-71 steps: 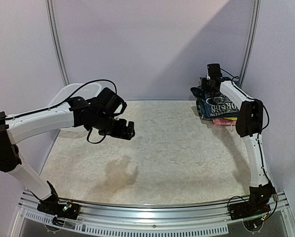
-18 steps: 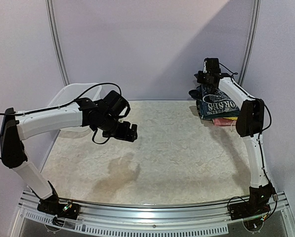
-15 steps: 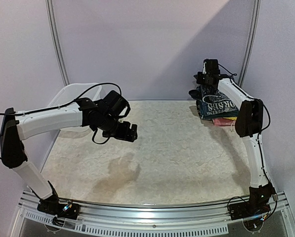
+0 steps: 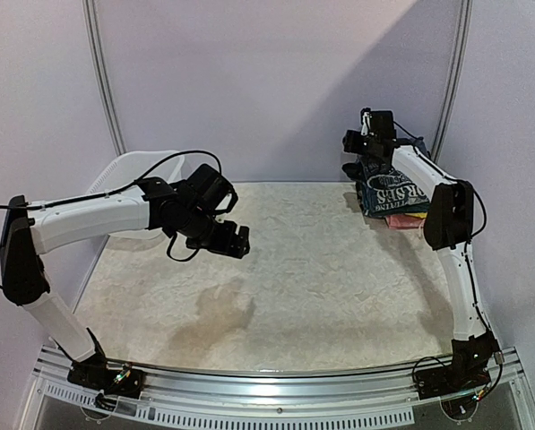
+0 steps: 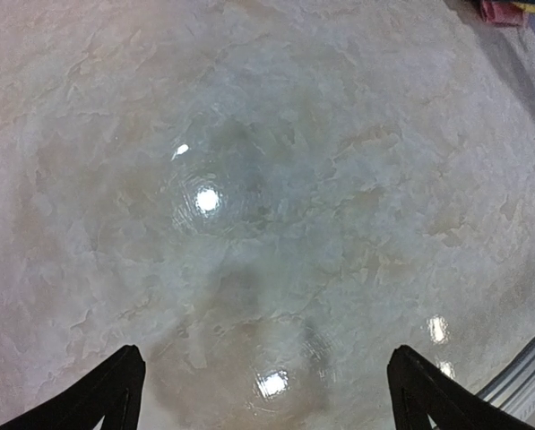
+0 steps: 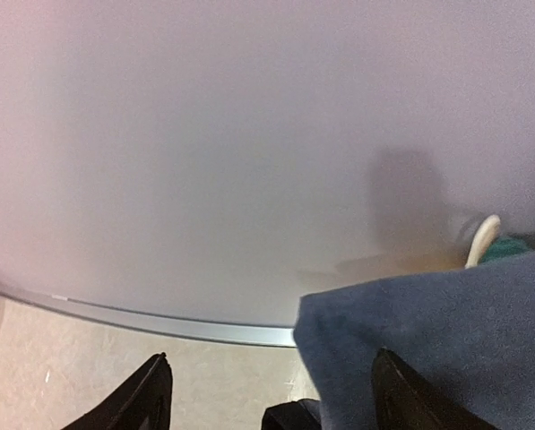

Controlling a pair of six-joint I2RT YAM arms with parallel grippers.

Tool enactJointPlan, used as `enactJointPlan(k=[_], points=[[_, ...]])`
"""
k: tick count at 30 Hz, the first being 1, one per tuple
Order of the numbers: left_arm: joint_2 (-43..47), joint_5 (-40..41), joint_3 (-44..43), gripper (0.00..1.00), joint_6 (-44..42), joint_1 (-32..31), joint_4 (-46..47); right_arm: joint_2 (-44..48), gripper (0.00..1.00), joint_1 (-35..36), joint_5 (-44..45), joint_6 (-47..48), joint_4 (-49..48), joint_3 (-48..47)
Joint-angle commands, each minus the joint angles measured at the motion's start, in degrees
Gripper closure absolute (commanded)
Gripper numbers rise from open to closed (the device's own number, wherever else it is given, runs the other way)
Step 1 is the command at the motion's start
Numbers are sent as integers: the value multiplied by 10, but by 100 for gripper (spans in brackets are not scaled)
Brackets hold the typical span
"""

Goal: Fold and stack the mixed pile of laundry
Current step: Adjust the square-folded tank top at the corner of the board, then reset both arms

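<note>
The laundry sits as a stack at the table's back right corner. On top lies the navy T-shirt (image 4: pixel 394 192) with white print, and a pink garment (image 4: pixel 407 220) shows under it. My right gripper (image 4: pixel 353 143) hovers at the stack's far left corner, by the back wall. In the right wrist view it (image 6: pixel 274 396) is open; the navy cloth (image 6: pixel 446 340) lies below, reaching in from the right finger's side. A white drawstring (image 6: pixel 482 240) and a bit of teal cloth (image 6: pixel 518 247) peek out behind. My left gripper (image 4: pixel 237 240) (image 5: pixel 263 394) hangs open over bare tabletop, left of centre.
A white plastic tub (image 4: pixel 131 170) stands at the back left, behind the left arm. The back wall and its metal rail (image 6: pixel 159 318) run close behind the right gripper. A pink cloth edge (image 5: pixel 504 11) shows at the far corner of the left wrist view.
The right gripper, shut on the shirt's corner before, has opened and risen slightly up and left off the stack. The left arm has held still over the last half second.
</note>
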State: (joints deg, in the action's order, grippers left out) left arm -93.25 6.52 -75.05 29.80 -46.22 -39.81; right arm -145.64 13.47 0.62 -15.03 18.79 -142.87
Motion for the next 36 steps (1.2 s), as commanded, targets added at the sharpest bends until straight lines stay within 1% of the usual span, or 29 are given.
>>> enactJointPlan(k=[1,7,8,13,15,20,21,26,28,36], points=[[1,-6,-15,4,-7,9,5,79,18,0,-60,8,-10,-9],[23,26,-23,2,-26,9,0,178,2,-1,-51,23,34,54],[30,34,-25,1,-31,9,-2,192,1,0,-49,24,45,66],[72,80,-37,0,-54,10,-24,307,1,0,-42,22,91,171],[91,99,-41,0,-59,10,-36,360,1,0,-38,14,94,233],[147,137,-36,0,-70,10,-59,495,1,0,-9,-24,153,348],[161,143,-32,0,-72,9,-60,524,1,0,5,-32,156,375],[229,165,-10,0,-81,10,-64,669,1,0,0,-45,143,525],[256,175,-4,0,-84,10,-70,732,1,0,4,-59,158,568],[362,198,38,0,-93,10,-93,913,1,1,18,-106,238,693]])
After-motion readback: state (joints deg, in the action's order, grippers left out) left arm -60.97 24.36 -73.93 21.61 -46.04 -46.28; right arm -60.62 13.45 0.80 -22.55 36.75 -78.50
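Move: The right hand is at the far-left corner of the tank top on the stack; the tank top's middle lies about 10 cm back, 13 cm to the right and 11 cm below. The green shorts are right under it, some 4 cm lower. The pink cloth's edge shows about 19 cm back, 18 cm right and 18 cm below this hand. From the left hand the tank top lies roughly 29 cm ahead, 36 cm right and slightly below. Clear of the tank top's far-left corner, its grip already given up, the right hand lifts nearly 20 cm and sweeps about 37 cm back towards its base, drifting 9 cm right, as its fingers finish opening wide. The left hand, empty and open, waits briefly, then rises some 18 cm and swings 11 cm left, its fingers tipping up about 30 degrees. ##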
